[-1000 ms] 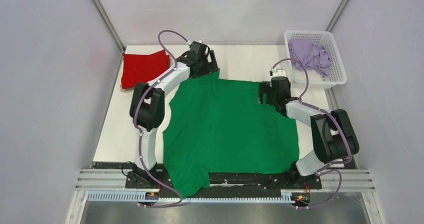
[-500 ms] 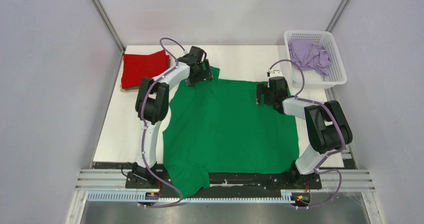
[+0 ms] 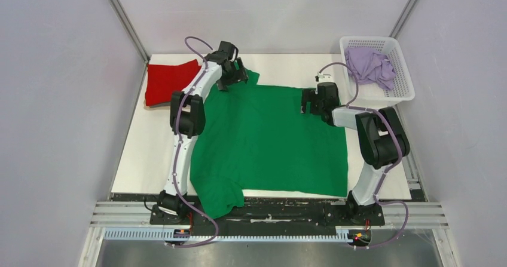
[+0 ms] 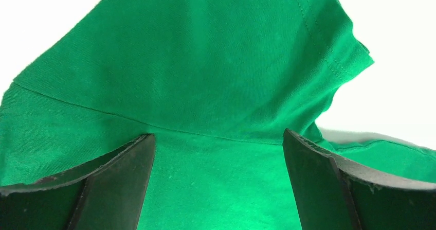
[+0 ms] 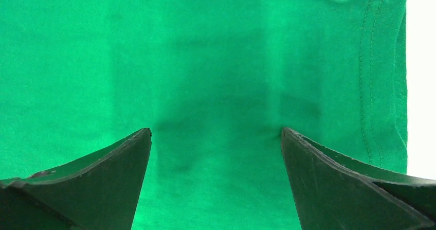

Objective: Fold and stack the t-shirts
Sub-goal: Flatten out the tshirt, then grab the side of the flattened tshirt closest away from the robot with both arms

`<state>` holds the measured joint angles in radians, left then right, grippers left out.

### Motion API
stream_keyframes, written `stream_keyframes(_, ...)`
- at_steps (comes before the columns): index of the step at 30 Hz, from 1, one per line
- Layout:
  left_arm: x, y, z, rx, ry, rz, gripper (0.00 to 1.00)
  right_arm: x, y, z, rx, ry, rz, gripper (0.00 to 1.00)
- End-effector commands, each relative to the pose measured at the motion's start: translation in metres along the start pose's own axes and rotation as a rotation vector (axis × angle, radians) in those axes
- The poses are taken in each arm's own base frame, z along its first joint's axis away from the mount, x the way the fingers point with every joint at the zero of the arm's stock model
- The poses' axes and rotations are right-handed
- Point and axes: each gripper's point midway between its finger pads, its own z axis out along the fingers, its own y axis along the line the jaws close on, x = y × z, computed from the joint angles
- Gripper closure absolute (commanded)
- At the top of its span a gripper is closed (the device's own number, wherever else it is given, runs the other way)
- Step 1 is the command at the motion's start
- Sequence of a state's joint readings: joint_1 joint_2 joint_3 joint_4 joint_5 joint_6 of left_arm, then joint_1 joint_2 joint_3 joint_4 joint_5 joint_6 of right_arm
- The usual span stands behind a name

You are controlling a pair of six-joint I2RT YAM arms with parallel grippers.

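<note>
The bright green t-shirt [image 3: 269,141] lies spread flat over the middle of the table, with its near left corner hanging over the front edge. My left gripper [image 3: 232,79] is open over the shirt's far left corner, and the left wrist view [image 4: 217,135] shows a seam and a sleeve [image 4: 334,50] ahead of it. My right gripper [image 3: 311,103] is open over the far right edge, with only green fabric [image 5: 216,75] between its jaws [image 5: 216,129]. The red t-shirt [image 3: 167,82] lies folded at the far left. The pale lilac t-shirt [image 3: 370,64] lies crumpled in the basket.
The white lattice basket [image 3: 406,92] stands at the far right corner. Bare white table [image 3: 149,153] shows left of the green shirt and along the far edge. Grey walls close in both sides.
Both arms reached farther toward the back of the table. The green shirt slid away from the front edge with them, so less of it hangs over that edge now.
</note>
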<state>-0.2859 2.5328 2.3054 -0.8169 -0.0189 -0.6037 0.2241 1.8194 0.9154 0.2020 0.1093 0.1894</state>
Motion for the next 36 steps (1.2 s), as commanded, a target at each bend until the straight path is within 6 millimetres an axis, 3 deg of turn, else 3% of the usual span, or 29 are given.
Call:
stream_keyframes(1, -0.001, 0.030, 0.033, -0.046, 0.040, -0.058, 0.00, -0.009, 0.011, 0.026, -0.032, 0.009, 0.023, 0.02)
stream_keyframes(13, -0.050, -0.003, 0.056, 0.149, -0.093, -0.170, 0.00, -0.039, -0.001, 0.075, 0.057, -0.034, 0.016, 0.02)
stream_keyframes(17, -0.054, -0.009, 0.060, 0.186, -0.105, -0.182, 0.00, -0.056, -0.015, 0.083, 0.102, -0.082, 0.025, 0.02)
stream_keyframes(24, -0.066, -0.023, 0.052, 0.244, -0.138, -0.185, 0.00, -0.082, -0.008, 0.098, 0.048, -0.112, 0.059, 0.02)
stream_keyframes(29, -0.089, -0.042, 0.012, 0.308, -0.192, -0.153, 0.00, -0.119, 0.001, 0.077, 0.014, -0.142, 0.019, 0.02)
stream_keyframes(32, -0.098, -0.059, -0.031, 0.338, -0.227, -0.096, 0.00, -0.140, 0.002, 0.041, 0.016, -0.174, 0.016, 0.02)
stream_keyframes(36, -0.083, -0.077, -0.096, 0.330, -0.247, 0.012, 0.00, -0.147, 0.004, -0.019, -0.005, -0.222, 0.021, 0.02)
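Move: Under both sets of open fingertips lies the green t-shirt; its middle is about 30 cm back and 14 cm right of the left hand, and roughly 19 cm back and 23 cm left of the right hand, a centimetre or two below both. The red stack sits some 25 cm left of the left hand and 2 cm nearer the base. From the right hand, the white basket is about 14 cm ahead and 23 cm right. Pushing the green cloth forward along the table, both open hands keep their fingertips on it, the right going about 12 cm towards the far edge and the left about 8 cm, its fingers tipping outward by some 20 degrees. Near the end both turn back slightly and rise, the right by 4 cm, clear of the cloth, the left only a little. ##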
